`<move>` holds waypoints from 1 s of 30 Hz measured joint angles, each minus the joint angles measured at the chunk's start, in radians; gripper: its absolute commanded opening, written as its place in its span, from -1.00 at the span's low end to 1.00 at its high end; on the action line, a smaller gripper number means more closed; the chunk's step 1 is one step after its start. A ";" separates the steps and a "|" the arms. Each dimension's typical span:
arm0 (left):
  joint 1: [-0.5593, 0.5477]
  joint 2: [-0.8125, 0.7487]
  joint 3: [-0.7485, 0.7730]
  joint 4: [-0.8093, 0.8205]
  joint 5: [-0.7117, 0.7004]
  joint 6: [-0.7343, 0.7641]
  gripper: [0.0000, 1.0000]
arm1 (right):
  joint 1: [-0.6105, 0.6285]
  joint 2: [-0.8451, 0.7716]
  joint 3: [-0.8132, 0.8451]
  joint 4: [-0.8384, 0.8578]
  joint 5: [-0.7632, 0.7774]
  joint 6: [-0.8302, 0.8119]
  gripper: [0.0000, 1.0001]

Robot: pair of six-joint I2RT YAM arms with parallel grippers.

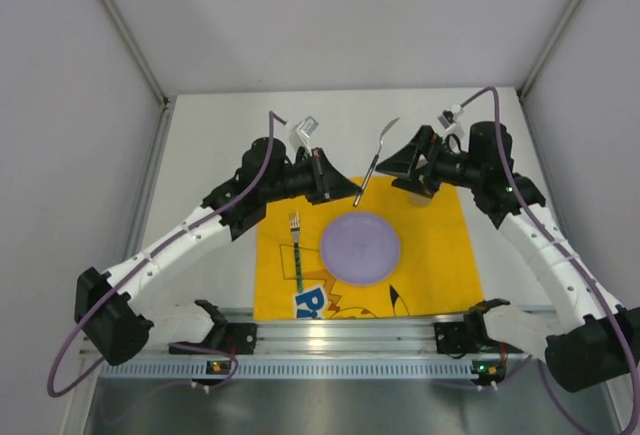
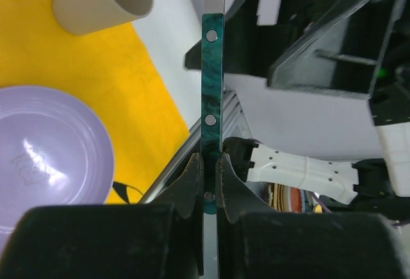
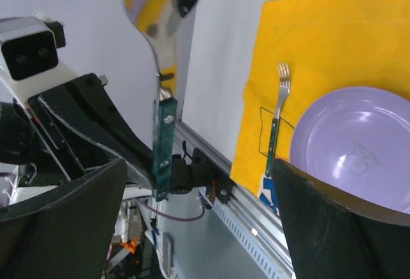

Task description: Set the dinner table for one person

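Note:
My left gripper is shut on the green handle of a spoon. It holds the spoon in the air above the back edge of the yellow mat, bowl pointing away. My right gripper stands wide open just short of the spoon, its fingers apart from the handle. On the mat lie a lilac plate and, to its left, a green-handled fork. The mat rests on the white dinner table.
A beige cup stands upright on the mat's back right part, mostly hidden under my right arm in the top view. An aluminium rail runs along the near edge. Grey walls close the table's sides and back.

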 measured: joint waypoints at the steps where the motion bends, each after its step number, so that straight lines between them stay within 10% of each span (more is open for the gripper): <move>1: 0.000 -0.006 -0.001 0.023 0.004 -0.010 -1.00 | 0.016 -0.004 -0.016 0.023 -0.001 0.015 0.83; 7: 0.000 -0.016 -0.061 0.160 0.053 -0.077 -1.00 | 0.097 -0.012 -0.082 0.188 -0.003 0.087 -0.16; 19: -0.008 -0.014 -0.192 0.416 0.140 -0.214 -1.00 | 0.119 -0.011 -0.092 0.284 -0.011 0.139 -1.00; 21: -0.008 -0.014 -0.191 0.419 0.138 -0.215 -0.79 | 0.119 -0.009 -0.076 0.265 -0.006 0.130 -1.00; 24: -0.010 -0.012 -0.142 0.311 0.103 -0.151 0.79 | 0.120 0.021 0.026 0.112 0.031 0.049 -1.00; 30: -0.011 0.002 0.107 -0.141 -0.231 0.050 0.97 | 0.120 0.112 0.359 -0.283 0.209 -0.215 -1.00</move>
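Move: The spoon hangs in the air, its handle end pinched by the left gripper. Its middle is some 5 cm to the left of the open right gripper, 1 cm ahead and about level. From the left gripper, the right gripper is about 9 cm to the right and 4 cm ahead. From the right gripper, the plate lies 6 cm back, 7 cm left and 28 cm below; the cup 8 cm ahead, 12 cm right and 23 cm below. Bring the right gripper about 4 cm left and slightly back onto the spoon, closing it to pinch the handle near its neck while the left gripper eases back a little, keeping its hold. Then open the left gripper wide and draw it forward and left some 6 cm, while the right, holding on, lifts and pulls away rightward and slightly forward. ##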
